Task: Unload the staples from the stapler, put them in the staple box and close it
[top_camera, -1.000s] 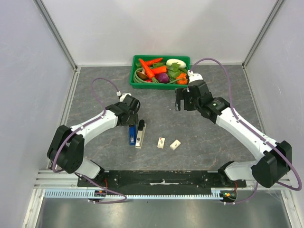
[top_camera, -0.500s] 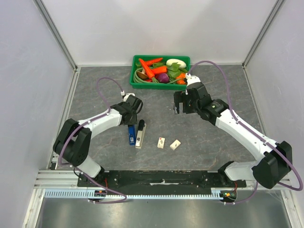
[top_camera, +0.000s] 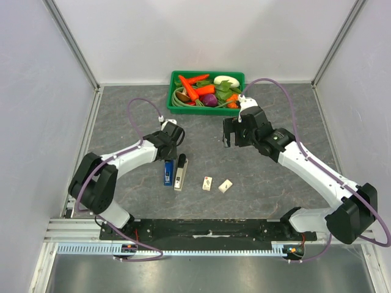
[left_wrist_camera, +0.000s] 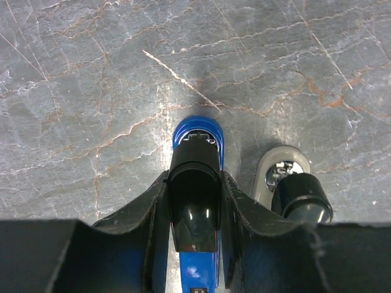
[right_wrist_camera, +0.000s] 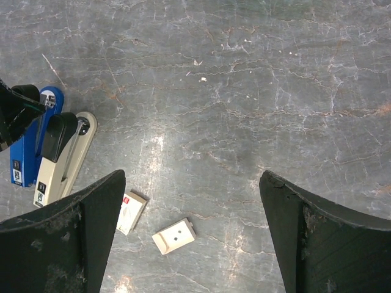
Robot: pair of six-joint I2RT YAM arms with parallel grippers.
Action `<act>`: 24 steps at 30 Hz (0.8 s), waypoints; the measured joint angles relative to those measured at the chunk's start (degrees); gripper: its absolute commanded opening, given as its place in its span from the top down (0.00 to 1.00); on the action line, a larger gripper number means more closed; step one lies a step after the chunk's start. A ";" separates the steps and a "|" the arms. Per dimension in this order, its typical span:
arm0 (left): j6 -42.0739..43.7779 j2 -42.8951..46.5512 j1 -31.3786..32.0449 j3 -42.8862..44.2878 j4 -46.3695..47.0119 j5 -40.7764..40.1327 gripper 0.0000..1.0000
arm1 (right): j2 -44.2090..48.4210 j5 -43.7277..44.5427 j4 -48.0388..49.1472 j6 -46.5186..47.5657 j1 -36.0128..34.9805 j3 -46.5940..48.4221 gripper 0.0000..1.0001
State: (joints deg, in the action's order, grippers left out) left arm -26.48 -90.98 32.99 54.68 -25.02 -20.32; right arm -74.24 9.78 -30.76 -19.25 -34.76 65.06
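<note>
A blue stapler (top_camera: pixel 168 173) with a black top lies beside a beige stapler (top_camera: pixel 180 174) at the table's front left. My left gripper (top_camera: pixel 170 156) is down over the blue stapler's far end. In the left wrist view, its fingers (left_wrist_camera: pixel 157 207) press both sides of the blue stapler's (left_wrist_camera: pixel 197 137) black top, so the left gripper (left_wrist_camera: pixel 194 178) is shut on it. The beige stapler's (left_wrist_camera: pixel 282 168) end shows just to the right. My right gripper (top_camera: pixel 234 134) hovers wide open and empty at mid-table. It (right_wrist_camera: pixel 192 180) looks down on both staplers (right_wrist_camera: pixel 58 155).
Two small staple boxes (top_camera: pixel 208 183) (top_camera: pixel 225 185) lie right of the staplers, and show in the right wrist view (right_wrist_camera: pixel 130 212) (right_wrist_camera: pixel 175 236). A green basket (top_camera: pixel 208 74) of toy vegetables stands at the back centre. Grey walls enclose the table.
My left gripper has shifted slightly right and settled over the blue stapler's far end. My right gripper has drifted a little to the left. The staplers have not moved.
</note>
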 measured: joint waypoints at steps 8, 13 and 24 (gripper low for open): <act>4.50 7.80 0.48 2.38 -4.50 4.20 0.98 | 1.14 -3.04 -0.24 0.50 -0.02 0.00 0.02; 9.22 14.93 0.79 6.29 -7.08 7.32 0.98 | 2.47 -5.22 -0.26 1.29 -0.17 0.02 0.02; 21.16 26.97 1.27 8.20 -12.98 31.45 0.98 | 9.22 -22.93 0.33 6.91 -1.77 0.50 0.02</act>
State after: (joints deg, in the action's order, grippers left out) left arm -5.32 -64.01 34.26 62.87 -38.00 11.14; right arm -65.01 -13.15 -30.44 -12.34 -36.53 65.56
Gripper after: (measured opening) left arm 0.385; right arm 0.982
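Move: The left fingers are already shut on the black cap of the blue stapler near its far end; the stapler's middle lies about 4 cm back from that hand and 2 cm below. The white stapler stands roughly 5 cm to its right and 5 cm back. From the open right hand, the blue stapler lies some 22 cm left, 4 cm back and 17 cm below; the nearer staple box is about 8 cm left and 9 cm back, the other straight back 10 cm, both some 19 cm down. Keeping its pinch on the cap, the left hand lifts the blue stapler about 17 cm, at first nearly straight up, then also back and to the right over the white stapler, rolling its left side down and turning clockwise some 40 degrees. The open right hand draws back, up and left, about 6 cm each way, turning some 25 degrees counter-clockwise with its left side rising as it closes in on the held stapler without touching it. ##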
